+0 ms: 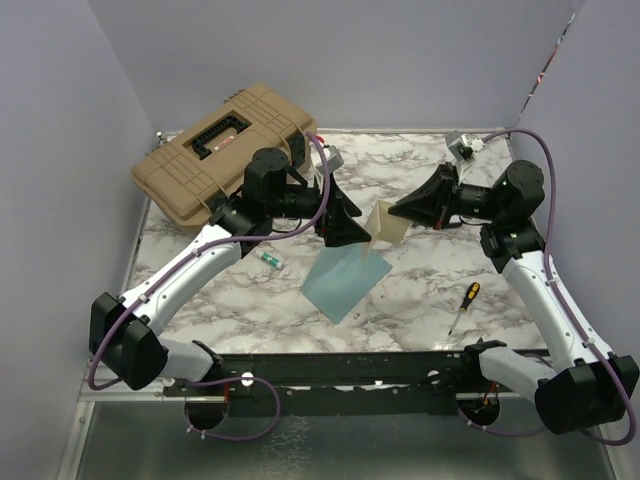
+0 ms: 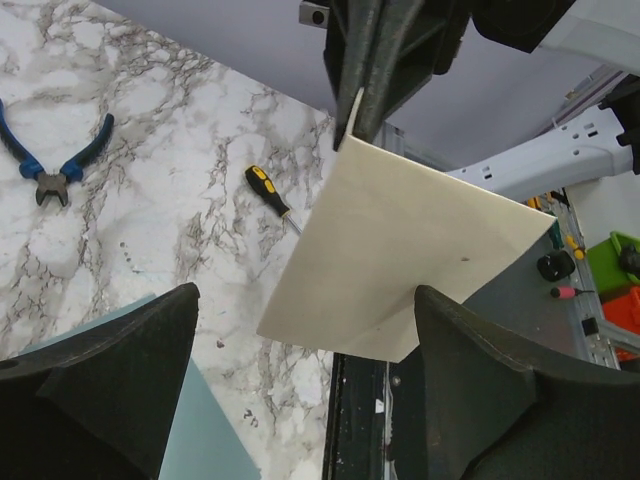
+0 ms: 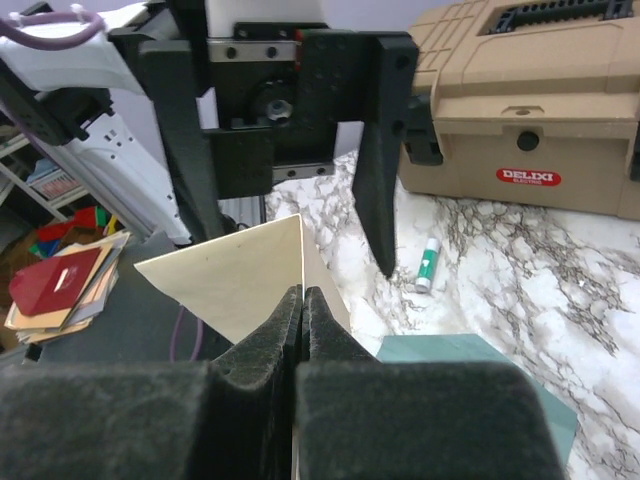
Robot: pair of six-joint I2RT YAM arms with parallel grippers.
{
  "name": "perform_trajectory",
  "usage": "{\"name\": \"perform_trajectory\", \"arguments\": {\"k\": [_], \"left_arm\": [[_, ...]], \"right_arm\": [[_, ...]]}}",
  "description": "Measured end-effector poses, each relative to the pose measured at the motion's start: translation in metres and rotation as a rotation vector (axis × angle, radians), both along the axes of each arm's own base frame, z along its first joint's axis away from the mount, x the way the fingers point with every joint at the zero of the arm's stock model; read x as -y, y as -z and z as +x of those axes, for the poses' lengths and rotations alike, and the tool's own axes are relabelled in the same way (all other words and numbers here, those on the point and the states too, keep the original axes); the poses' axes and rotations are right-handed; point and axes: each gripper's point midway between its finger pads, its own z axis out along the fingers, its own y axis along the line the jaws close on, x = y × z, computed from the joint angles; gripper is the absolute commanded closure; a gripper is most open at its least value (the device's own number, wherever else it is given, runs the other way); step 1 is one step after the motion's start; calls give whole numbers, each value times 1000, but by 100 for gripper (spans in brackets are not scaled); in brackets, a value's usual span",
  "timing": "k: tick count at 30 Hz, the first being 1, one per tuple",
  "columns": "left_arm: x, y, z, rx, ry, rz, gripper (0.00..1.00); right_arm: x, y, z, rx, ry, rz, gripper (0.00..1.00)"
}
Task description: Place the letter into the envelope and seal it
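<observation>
The cream letter (image 1: pixel 386 224) stands upright in the air above the middle of the table, with my right gripper (image 1: pixel 398 211) shut on its right edge. In the right wrist view the shut gripper (image 3: pixel 303 292) pinches the letter (image 3: pixel 235 280) at one corner. My left gripper (image 1: pixel 358 226) faces the sheet from the left and is open. In the left wrist view the letter (image 2: pixel 400 260) hangs just ahead of the wide-apart fingers (image 2: pixel 110 380), its lower edge below their tips. The teal envelope (image 1: pixel 345 280) lies flat on the marble below.
A tan toolbox (image 1: pixel 225 150) sits at the back left. A glue stick (image 1: pixel 268 259) lies left of the envelope and a yellow-handled screwdriver (image 1: pixel 463 305) to its right. Blue pliers (image 2: pixel 60 165) lie on the marble. The black frame (image 1: pixel 400 365) runs along the near edge.
</observation>
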Motion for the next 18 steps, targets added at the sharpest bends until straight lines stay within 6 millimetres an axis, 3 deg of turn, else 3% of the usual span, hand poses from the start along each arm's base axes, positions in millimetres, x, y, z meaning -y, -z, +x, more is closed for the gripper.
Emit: {"name": "perform_trajectory", "arguments": {"k": [6, 8, 14, 18], "left_arm": [[9, 1, 9, -22, -2, -34, 11], [11, -2, 8, -18, 7, -53, 17], [19, -15, -13, -2, 103, -111, 49], [17, -18, -26, 15, 164, -128, 85]], "right_arm": [[-4, -6, -8, 0, -40, 14, 99], [-5, -7, -11, -6, -52, 16, 99], [-8, -11, -24, -27, -97, 50, 99], [-6, -20, -32, -12, -105, 64, 99]]}}
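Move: The folded letter, pinched in the right fingers, has its middle about 5 cm to the right of the open left hand, about level with it and 1 cm lower; from the right hand it lies some 2 cm to the left, 2 cm back and 1 cm lower. On the table about 25 cm below the left hand, the envelope lies 2 cm back and 2 cm left, and the glue stick 2 cm ahead and 18 cm left. The letter's free end is taken in between the left fingers, which close from wide open to less than half as that hand edges right about 2 cm, first slightly forward, then some 3 cm back and up. Its fingertips swing back and tip up about 10 degrees. The right hand keeps its pinch on the crease and carries the letter about 3 cm back and 2 cm up. ##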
